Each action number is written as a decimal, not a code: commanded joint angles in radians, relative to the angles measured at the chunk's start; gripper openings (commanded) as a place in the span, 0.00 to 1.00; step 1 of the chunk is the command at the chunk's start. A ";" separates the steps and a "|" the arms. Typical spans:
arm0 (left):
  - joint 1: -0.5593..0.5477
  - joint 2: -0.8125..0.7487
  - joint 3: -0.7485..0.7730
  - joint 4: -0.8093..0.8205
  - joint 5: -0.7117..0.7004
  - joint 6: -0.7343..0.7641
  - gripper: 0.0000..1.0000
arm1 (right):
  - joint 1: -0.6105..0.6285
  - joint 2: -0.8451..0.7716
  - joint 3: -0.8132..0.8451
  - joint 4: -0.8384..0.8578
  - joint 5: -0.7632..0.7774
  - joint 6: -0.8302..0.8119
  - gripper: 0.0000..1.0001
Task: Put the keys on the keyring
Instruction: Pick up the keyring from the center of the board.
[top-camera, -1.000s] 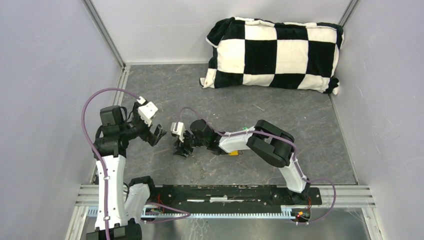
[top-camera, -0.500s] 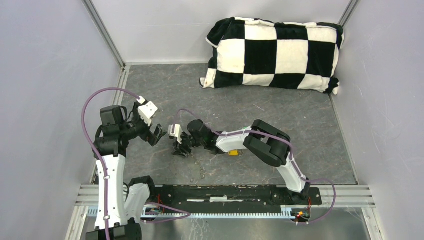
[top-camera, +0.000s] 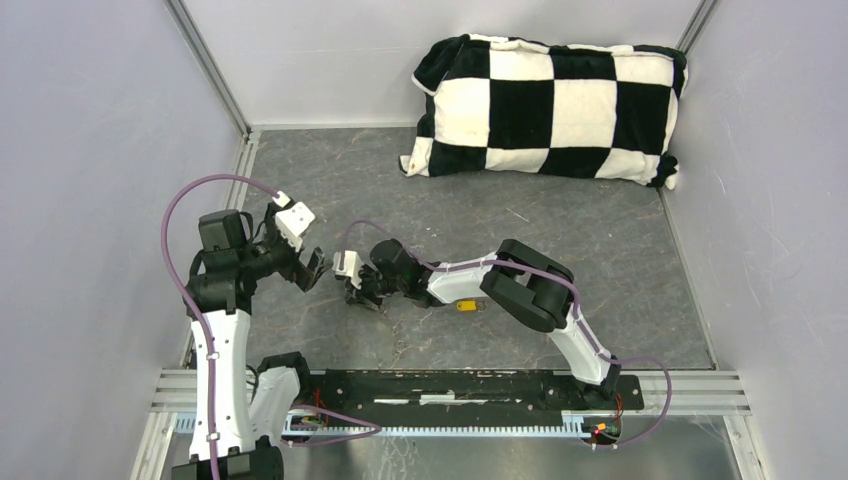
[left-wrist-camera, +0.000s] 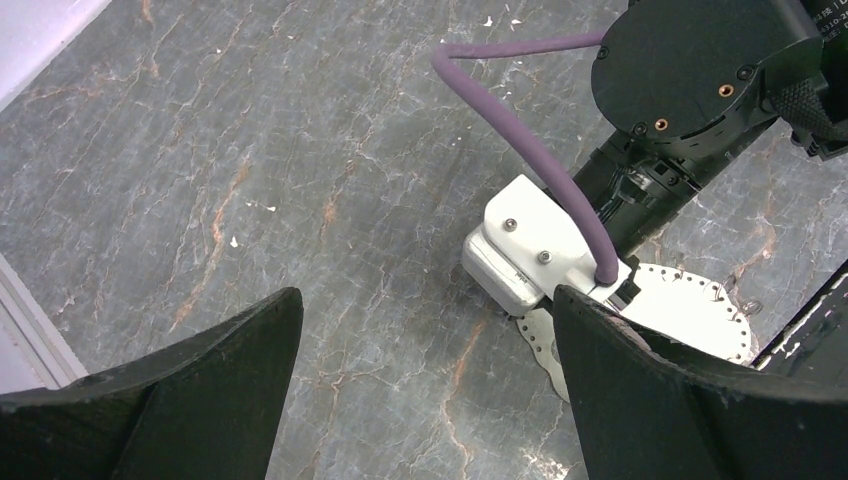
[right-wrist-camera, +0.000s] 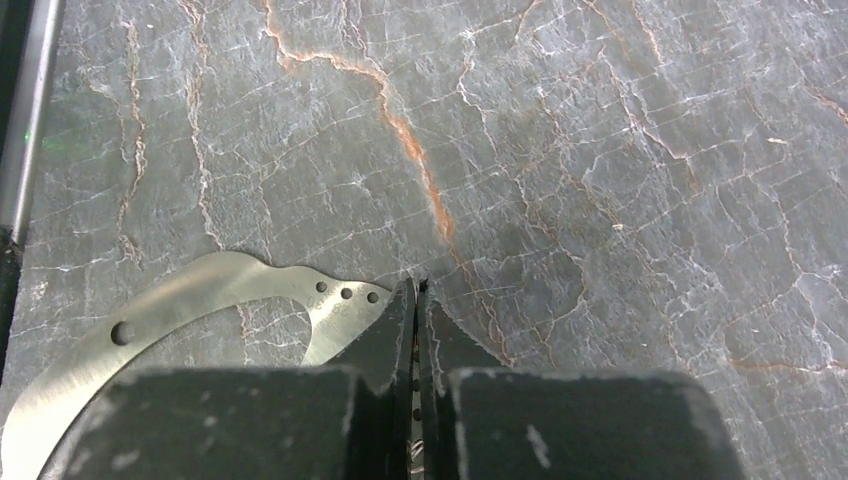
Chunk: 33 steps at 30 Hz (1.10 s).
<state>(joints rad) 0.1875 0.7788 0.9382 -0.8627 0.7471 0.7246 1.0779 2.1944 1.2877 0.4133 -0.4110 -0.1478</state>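
Observation:
My right gripper is low on the grey floor, left of centre, with its jaws pressed together on the keyring, a flat silvery curved band with small holes. A strip of that band shows edge-on between the fingers. In the left wrist view the keyring pokes out from under the right wrist's white camera block. A key with a yellow-orange head lies on the floor under the right forearm. My left gripper hangs wide open just left of the right gripper, holding nothing.
A black-and-white checkered pillow lies at the back right. Grey walls close in both sides. The black mounting rail runs along the near edge. A purple cable loops over the right wrist.
The right gripper has shut on the keyring and shifted slightly left, toward the left gripper. The left arm has barely moved.

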 joint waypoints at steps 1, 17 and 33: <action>-0.002 -0.011 0.036 -0.012 0.036 0.002 1.00 | -0.001 -0.051 -0.036 0.041 0.034 -0.005 0.00; -0.007 0.025 0.030 -0.383 0.365 0.312 0.98 | -0.031 -0.700 -0.441 0.328 -0.089 0.130 0.00; -0.166 0.110 0.120 -0.303 0.561 0.185 0.95 | 0.011 -0.796 -0.318 0.221 -0.005 0.094 0.00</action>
<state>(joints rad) 0.0620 0.9020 1.0374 -1.2598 1.2404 1.0058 1.0706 1.3960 0.8856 0.6140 -0.4427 -0.0498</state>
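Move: The keyring, the flat holed plate, lies on the table already pinched in the shut right fingers; its middle is about 4 cm to the right of that hand and 2 cm back. The open left gripper it goes to hovers some 21 cm above the right hand, about 2 cm forward and 2 cm left. The yellow-tagged key lies about 26 cm right of the right hand and 3 cm back. From the left hand, the keyring is roughly 22 cm below, 6 cm right and 4 cm back. Keep the right fingers shut on the keyring and lift it fast, some 26 cm up off the table, drifting right and a little back while tipping the fingers up about 30 degrees to near level. Meanwhile bring the wide-open left gripper right and back, rising slightly at the end and turning clockwise, so that it faces the right fingertips. ##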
